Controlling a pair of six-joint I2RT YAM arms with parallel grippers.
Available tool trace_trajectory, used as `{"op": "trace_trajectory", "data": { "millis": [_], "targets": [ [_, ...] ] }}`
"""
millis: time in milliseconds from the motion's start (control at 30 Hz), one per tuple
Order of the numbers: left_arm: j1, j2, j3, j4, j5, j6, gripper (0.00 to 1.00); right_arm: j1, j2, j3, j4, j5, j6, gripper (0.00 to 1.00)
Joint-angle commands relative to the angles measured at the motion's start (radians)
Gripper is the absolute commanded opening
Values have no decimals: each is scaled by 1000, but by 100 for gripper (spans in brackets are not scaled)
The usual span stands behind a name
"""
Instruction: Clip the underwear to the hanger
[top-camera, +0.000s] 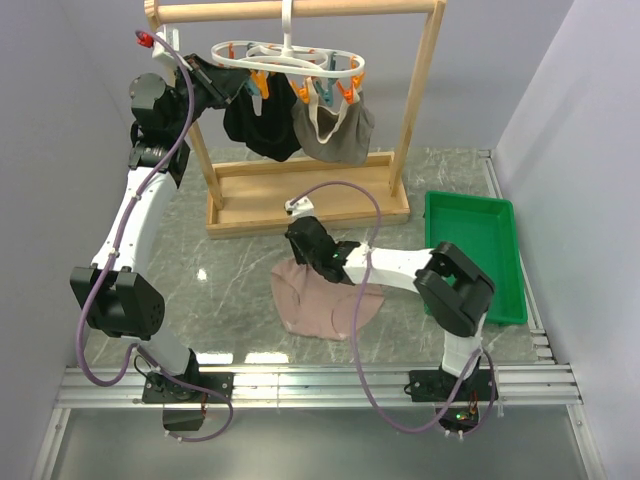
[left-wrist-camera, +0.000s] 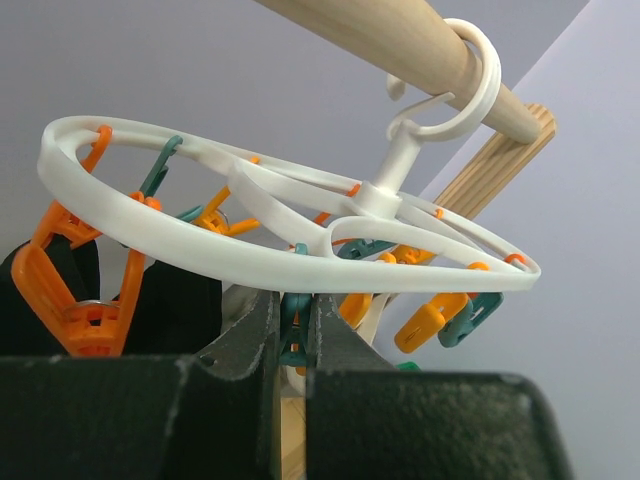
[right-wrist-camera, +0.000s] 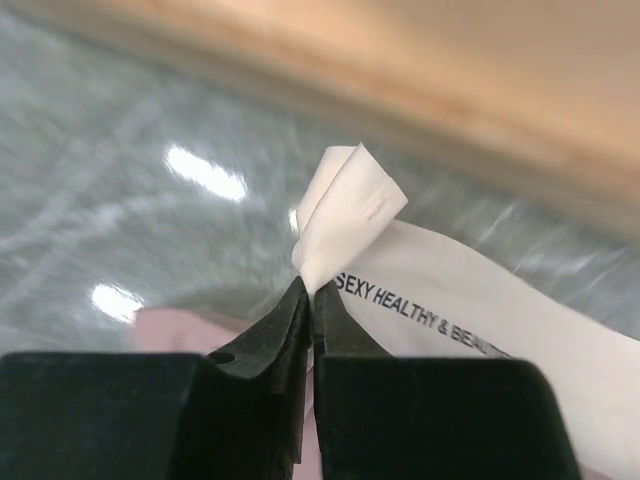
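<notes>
The pink-beige underwear (top-camera: 315, 300) lies on the marble table in front of the rack. My right gripper (top-camera: 318, 262) is shut on a fold of its cream waistband (right-wrist-camera: 355, 205), which bears printed lettering. The white oval hanger (top-camera: 290, 62) hangs by its hook from the wooden rail, with orange and teal pegs below its rings. My left gripper (top-camera: 243, 88) is up at the hanger's left side, shut on a teal peg (left-wrist-camera: 295, 335) under the ring (left-wrist-camera: 250, 240).
A black garment (top-camera: 258, 125) and a grey-taupe garment (top-camera: 335, 130) hang clipped to the hanger. The wooden rack (top-camera: 418, 110) stands on a board at the back. A green tray (top-camera: 475, 250) sits at the right.
</notes>
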Motion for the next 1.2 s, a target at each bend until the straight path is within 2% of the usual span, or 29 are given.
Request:
{"op": "trace_trajectory", "data": {
  "millis": [0, 200, 567, 867, 1167],
  "targets": [
    [16, -51, 0, 15, 8, -17, 0, -3, -118, -41, 312, 56, -153, 0],
    [14, -53, -12, 15, 19, -24, 0, -5, -175, -73, 568, 56, -407, 0],
    [16, -63, -28, 0, 47, -17, 1, -37, -167, -47, 886, -140, -764, 0],
    [14, -60, -21, -11, 71, -17, 0, -83, -79, 105, 998, -217, -972, 0],
    [14, -48, -6, -29, 93, -14, 0, -80, 24, 275, 1007, -208, -1092, 0]
  ]
}}
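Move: The open teal clip on the hanger's near rim, where the pinched waistband corner is being taken, is about 14 cm ahead of the right hand, 9 cm to its left and some 40 cm above. The hung black underwear is roughly 19 cm ahead, 6 left and 32 up; the grey one is about 19 ahead, 8 right and 32 up. The left hand has that teal clip between its fingertips. The underwear, its waistband corner still pinched in the right fingers, is swept up some 31 cm and about 9 cm forward with a slight drift left, towards the teal clip, fast at first and then slowing. On the way the wrist tips up about 70 degrees, so the fingers go from slanting down to slanting up. The left hand keeps its pinch on the clip, easing back barely a centimetre. ##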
